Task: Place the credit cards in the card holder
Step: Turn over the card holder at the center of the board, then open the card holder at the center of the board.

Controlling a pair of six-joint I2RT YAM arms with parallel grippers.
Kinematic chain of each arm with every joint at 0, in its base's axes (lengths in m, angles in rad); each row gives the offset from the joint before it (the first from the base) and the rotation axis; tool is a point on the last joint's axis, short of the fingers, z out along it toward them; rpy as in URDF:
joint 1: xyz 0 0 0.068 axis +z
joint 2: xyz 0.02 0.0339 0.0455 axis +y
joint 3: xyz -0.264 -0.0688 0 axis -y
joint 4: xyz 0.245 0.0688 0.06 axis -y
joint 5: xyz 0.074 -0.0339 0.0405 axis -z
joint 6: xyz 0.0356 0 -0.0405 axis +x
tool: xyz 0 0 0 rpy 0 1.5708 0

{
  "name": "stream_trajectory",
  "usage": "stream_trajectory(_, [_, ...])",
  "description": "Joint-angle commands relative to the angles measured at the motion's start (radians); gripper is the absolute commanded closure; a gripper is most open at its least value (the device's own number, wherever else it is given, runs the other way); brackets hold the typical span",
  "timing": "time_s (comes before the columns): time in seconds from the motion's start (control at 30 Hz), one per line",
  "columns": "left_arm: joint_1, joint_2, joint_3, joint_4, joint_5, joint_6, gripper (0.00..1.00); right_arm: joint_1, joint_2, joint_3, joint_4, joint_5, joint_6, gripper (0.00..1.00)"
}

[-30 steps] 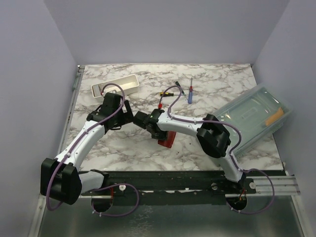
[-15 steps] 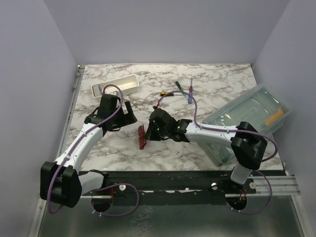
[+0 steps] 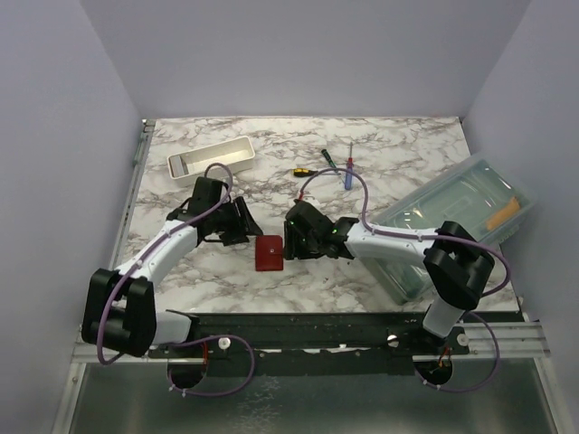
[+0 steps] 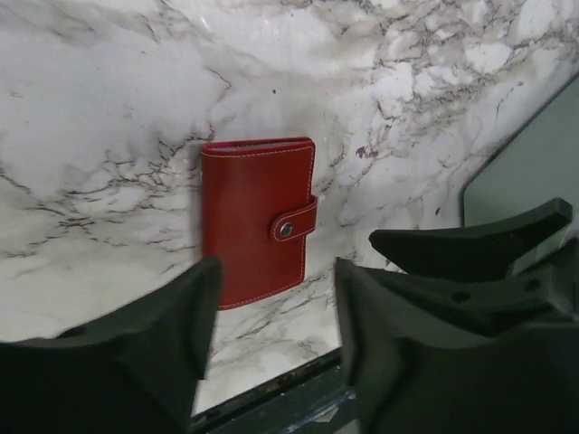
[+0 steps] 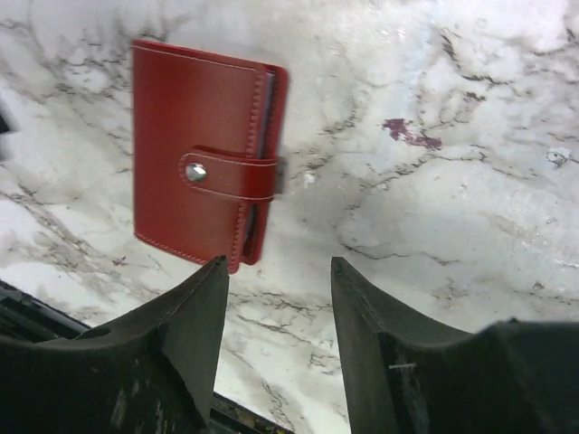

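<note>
The dark-red card holder [image 3: 269, 253] lies flat and snapped shut on the marble table, between the two grippers. It also shows in the left wrist view [image 4: 256, 217] and the right wrist view [image 5: 204, 194]. My left gripper [image 3: 242, 223] is open and empty, just left of and beyond the holder. My right gripper [image 3: 291, 242] is open and empty, just right of it. Neither touches it. The blue and tan credit cards are not in view.
A white tray [image 3: 211, 155] stands at the back left. Screwdrivers [image 3: 347, 168] lie at the back middle. A clear plastic box [image 3: 457, 217] with an orange item sits at the right. The table's front edge runs close below the holder.
The right gripper let go of the card holder, which was tilted up in its jaws and now lies flat. The left gripper moved right and down toward it.
</note>
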Motion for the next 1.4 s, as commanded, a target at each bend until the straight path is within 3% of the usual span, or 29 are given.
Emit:
stream_trajectory(0.0, [0.008, 0.096, -0.024, 0.083, 0.137, -0.056, 0.58, 0.05, 0.019, 0.109, -0.091, 0.102, -0.098, 0.47])
stream_trajectory(0.07, [0.008, 0.121, -0.032, 0.101, 0.139, -0.074, 0.75, 0.056, 0.064, 0.153, -0.075, 0.081, -0.108, 0.53])
stream_trajectory(0.17, [0.007, 0.145, -0.055, 0.128, 0.142, -0.098, 0.8, 0.06, 0.148, 0.255, -0.131, 0.102, -0.084, 0.63])
stream_trajectory(0.27, [0.007, 0.162, -0.076, 0.141, 0.143, -0.112, 0.86, 0.08, 0.199, 0.328, -0.174, 0.138, -0.061, 0.56])
stream_trajectory(0.43, [0.007, 0.208, -0.114, 0.148, 0.12, -0.14, 1.0, 0.105, 0.282, 0.419, -0.281, 0.227, -0.015, 0.55])
stream_trajectory(0.8, [0.007, 0.277, -0.152, 0.148, 0.02, -0.218, 1.0, 0.143, 0.415, 0.547, -0.464, 0.371, 0.067, 0.64])
stream_trajectory(0.9, [0.008, 0.29, -0.16, 0.146, 0.003, -0.226, 1.0, 0.143, 0.383, 0.498, -0.446, 0.402, 0.107, 0.71])
stream_trajectory(1.0, [0.008, 0.293, -0.167, 0.145, -0.007, -0.226, 1.0, 0.142, 0.344, 0.468, -0.435, 0.458, 0.125, 0.84])
stream_trajectory(1.2, [0.007, 0.288, -0.162, 0.129, -0.033, -0.215, 1.0, 0.121, 0.212, 0.371, -0.399, 0.493, 0.151, 0.98])
stream_trajectory(1.37, [0.007, 0.279, -0.156, 0.121, -0.037, -0.204, 1.0, 0.103, 0.109, 0.246, -0.355, 0.473, 0.146, 1.0])
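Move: From the left gripper, the card holder lies about 5 cm to the right, 2 cm back and 8 cm below. From the right gripper, it is some 6 cm to the left, 2 cm ahead and 4 cm below. The white tray is about 28 cm farther out and 18 cm left of the card holder; the yellow screwdriver is about 25 cm farther out and 13 cm right of the card holder. Bring the left gripper down about 8 cm, drifting slightly back and right, shutting its fingers on the way and tipping them some 20 degrees; set the closed tips on the card holder's face by its left edge and hold there. Send the right gripper about 6 cm left over the card holder, first rising, then sinking, then back right and up, closed, to end 2 cm farther forward. ##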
